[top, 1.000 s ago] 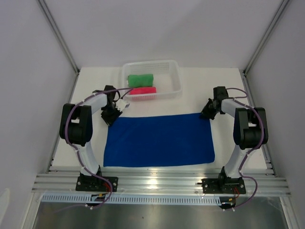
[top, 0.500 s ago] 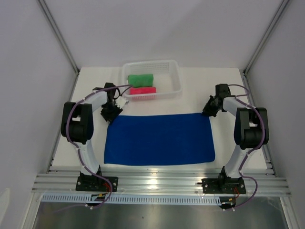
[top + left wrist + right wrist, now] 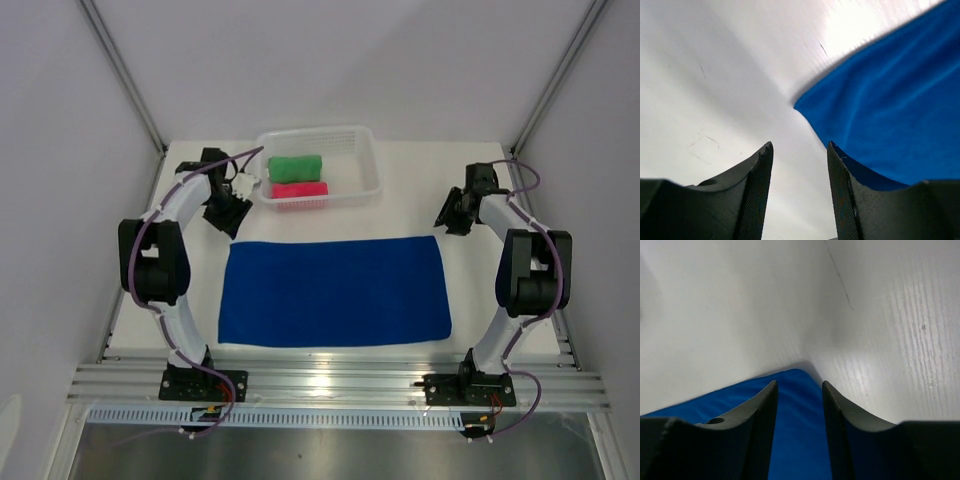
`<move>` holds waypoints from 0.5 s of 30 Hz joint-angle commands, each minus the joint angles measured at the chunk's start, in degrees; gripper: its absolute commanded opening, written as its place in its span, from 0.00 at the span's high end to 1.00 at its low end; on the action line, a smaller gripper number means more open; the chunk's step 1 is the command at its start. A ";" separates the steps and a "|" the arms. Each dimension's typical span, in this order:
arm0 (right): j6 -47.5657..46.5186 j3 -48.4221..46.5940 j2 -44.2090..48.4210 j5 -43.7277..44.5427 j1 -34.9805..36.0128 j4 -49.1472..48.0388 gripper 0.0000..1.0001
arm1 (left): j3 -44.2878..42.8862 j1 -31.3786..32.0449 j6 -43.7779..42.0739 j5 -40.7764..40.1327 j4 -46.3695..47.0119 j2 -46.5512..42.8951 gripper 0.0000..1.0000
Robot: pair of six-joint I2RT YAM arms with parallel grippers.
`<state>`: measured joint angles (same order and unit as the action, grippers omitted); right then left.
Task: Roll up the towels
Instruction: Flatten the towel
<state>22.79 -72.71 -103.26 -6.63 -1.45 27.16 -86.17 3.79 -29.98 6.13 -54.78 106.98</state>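
Note:
The royal blue towel (image 3: 335,292) lies spread flat in the middle of the table. Rolled up in the white basket (image 3: 375,180) are the green towel (image 3: 295,166) and the pink towel (image 3: 300,189). My left gripper (image 3: 228,222) hangs just beyond the blue towel's far left corner. In the left wrist view, the left gripper (image 3: 800,147) is open over bare table, with the blue towel (image 3: 880,110) to its right. My right gripper (image 3: 448,220) is beyond the far right corner. In the right wrist view, the right gripper (image 3: 799,385) is open and empty, and the corner of the blue towel (image 3: 795,410) shows below.
The basket stands at the back centre of the white table (image 3: 420,170). Grey walls enclose the table on the left, right and back. An aluminium rail (image 3: 330,385) with both arm bases runs along the near edge.
Both grippers have opened, let go of the blue towel's far corners and drawn back toward the far side. The towel now lies flat.

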 commanded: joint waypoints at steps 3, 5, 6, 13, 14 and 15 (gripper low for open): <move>-3.80 -0.95 -4.31 0.75 -0.22 3.08 0.55 | -3.21 -0.10 -0.43 -0.94 -3.05 5.69 0.48; -4.06 -0.16 -5.28 -0.31 -0.22 2.11 0.55 | -3.13 -0.10 -1.31 -1.56 -2.52 6.83 0.48; -4.07 -0.07 -5.54 -0.74 -0.22 1.94 0.55 | -3.21 -0.10 -1.57 -1.47 -2.52 7.27 0.48; -3.98 1.43 -4.93 -2.51 -0.22 0.62 0.58 | -5.85 -0.01 -3.69 -3.31 -3.75 12.02 0.48; -3.98 1.60 -5.02 -2.86 -0.22 0.62 0.58 | -6.37 -0.01 -3.77 -4.19 -3.84 12.72 0.48; -3.98 1.69 -5.02 -3.12 -0.22 0.62 0.59 | -6.55 -0.01 -4.03 -4.20 -3.93 13.60 0.48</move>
<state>19.62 -71.68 -109.21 -8.49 -1.67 28.73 -90.39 3.62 -32.29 4.05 -57.87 118.28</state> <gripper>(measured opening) 0.423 0.524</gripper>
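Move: The blue towel's far left corner lies about 7 cm below the left hand and roughly 1 cm to its left. Its far right corner is about 6 cm below the right hand, 2 cm back and 2 cm to the left. From the left hand, the pink roll sits some 16 cm ahead and 17 cm right, and the bin's middle about 22 cm ahead and 23 cm right. Both open hands sink about 5 cm towards the blue towel's far corners, the right also drawing back 2 cm. ##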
